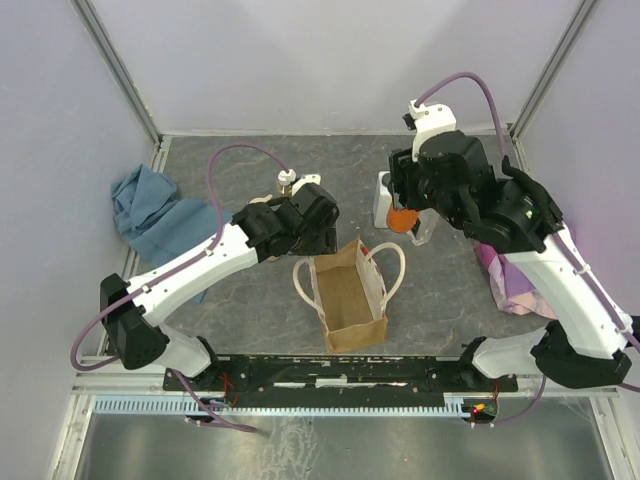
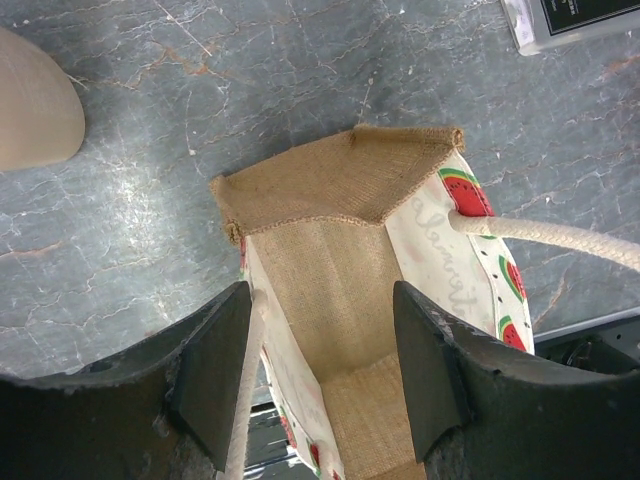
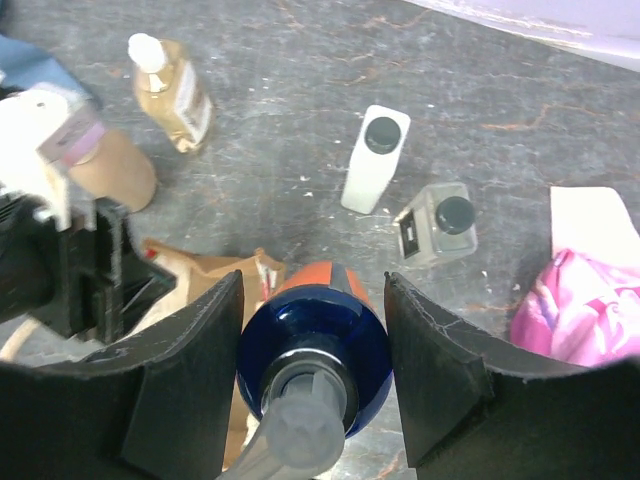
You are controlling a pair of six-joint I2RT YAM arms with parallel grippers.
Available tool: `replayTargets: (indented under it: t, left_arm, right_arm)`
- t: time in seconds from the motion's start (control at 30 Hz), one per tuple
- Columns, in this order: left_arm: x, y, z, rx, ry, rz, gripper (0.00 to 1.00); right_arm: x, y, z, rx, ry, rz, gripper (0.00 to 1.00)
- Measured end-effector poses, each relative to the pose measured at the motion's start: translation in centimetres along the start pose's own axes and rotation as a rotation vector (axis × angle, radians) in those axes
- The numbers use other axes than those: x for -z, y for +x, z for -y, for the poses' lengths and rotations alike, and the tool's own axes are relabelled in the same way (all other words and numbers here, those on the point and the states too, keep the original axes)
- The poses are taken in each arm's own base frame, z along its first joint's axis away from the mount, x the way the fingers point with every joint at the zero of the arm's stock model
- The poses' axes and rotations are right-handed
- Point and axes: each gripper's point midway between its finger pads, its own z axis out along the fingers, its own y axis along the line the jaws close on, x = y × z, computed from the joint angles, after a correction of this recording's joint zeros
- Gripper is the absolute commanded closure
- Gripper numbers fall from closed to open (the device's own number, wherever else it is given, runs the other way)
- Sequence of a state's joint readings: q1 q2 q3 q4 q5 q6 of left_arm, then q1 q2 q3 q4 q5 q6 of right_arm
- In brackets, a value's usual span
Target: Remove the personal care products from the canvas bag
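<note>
The canvas bag (image 1: pixel 345 295) stands open at the table's middle. In the left wrist view the canvas bag's (image 2: pixel 340 290) bare woven floor shows, with nothing in it. My left gripper (image 2: pixel 320 300) hangs open over its mouth, the left finger (image 2: pixel 215 380) beside a rope handle (image 2: pixel 245 400). My right gripper (image 3: pixel 312 285) is shut on a dark blue bottle (image 3: pixel 315 340) with an orange label and grey pump, held above the table right of the bag. On the table stand an amber bottle (image 3: pixel 175 95), a beige bottle (image 3: pixel 120 175), a white bottle (image 3: pixel 372 165) and a clear bottle (image 3: pixel 435 225).
A blue cloth (image 1: pixel 150 210) lies crumpled at the table's left edge. A pink floral cloth (image 1: pixel 510 280) lies at the right, under the right arm. The white bottle (image 1: pixel 383 198) stands just behind the right gripper (image 1: pixel 408 215). Walls close in the back and sides.
</note>
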State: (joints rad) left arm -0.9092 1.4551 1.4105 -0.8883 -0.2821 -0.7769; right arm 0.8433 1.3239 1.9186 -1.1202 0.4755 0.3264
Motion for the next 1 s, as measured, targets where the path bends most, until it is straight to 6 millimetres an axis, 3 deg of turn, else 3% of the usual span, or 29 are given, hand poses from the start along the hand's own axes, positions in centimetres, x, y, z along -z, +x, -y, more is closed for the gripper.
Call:
replayTargets:
  t: [0.2, 0.47, 1.0]
  left_arm:
    - [-0.1, 0.2, -0.1, -0.002, -0.004, -0.004, 0.35]
    - [-0.4, 0.8, -0.6, -0.007, -0.017, -0.018, 0.35]
    - [-0.5, 1.2, -0.9, -0.01, -0.023, -0.027, 0.34]
  right_arm:
    - [-3.5, 1.3, 2.7, 0.0, 0.104, -0.059, 0.59]
    - [-8.1, 6.8, 5.1, -0.036, 0.148, -0.197, 0.61]
    - [-15.7, 17.2, 5.4, -0.083, 0.121, -0.368, 0.62]
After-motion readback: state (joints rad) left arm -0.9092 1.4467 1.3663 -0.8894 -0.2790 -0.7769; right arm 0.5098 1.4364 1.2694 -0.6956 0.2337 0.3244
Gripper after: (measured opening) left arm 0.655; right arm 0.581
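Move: Below and beyond the right hand, which already holds the orange-and-blue cologne bottle high up, the free table spot for it lies about 9 cm forward, 3 cm right and 40 cm down. The white bottle stands some 18 cm ahead and 2 cm left of the hand, the clear bottle 14 cm ahead and 6 cm right; the canvas bag is 8 cm back and 9 cm left. From the left hand, that spot is roughly 11 cm forward, 15 cm right and 20 cm down. Lowering the held cologne bottle quickly by about 22 cm, the right hand also reaches some 8 cm forward and drifts a little right, towards the free table just in front of the white and clear bottles. The wrist tips about 20 degrees further downward on the way, the fingers keeping their grip around the blue top, and the hand is still sinking at the end. ##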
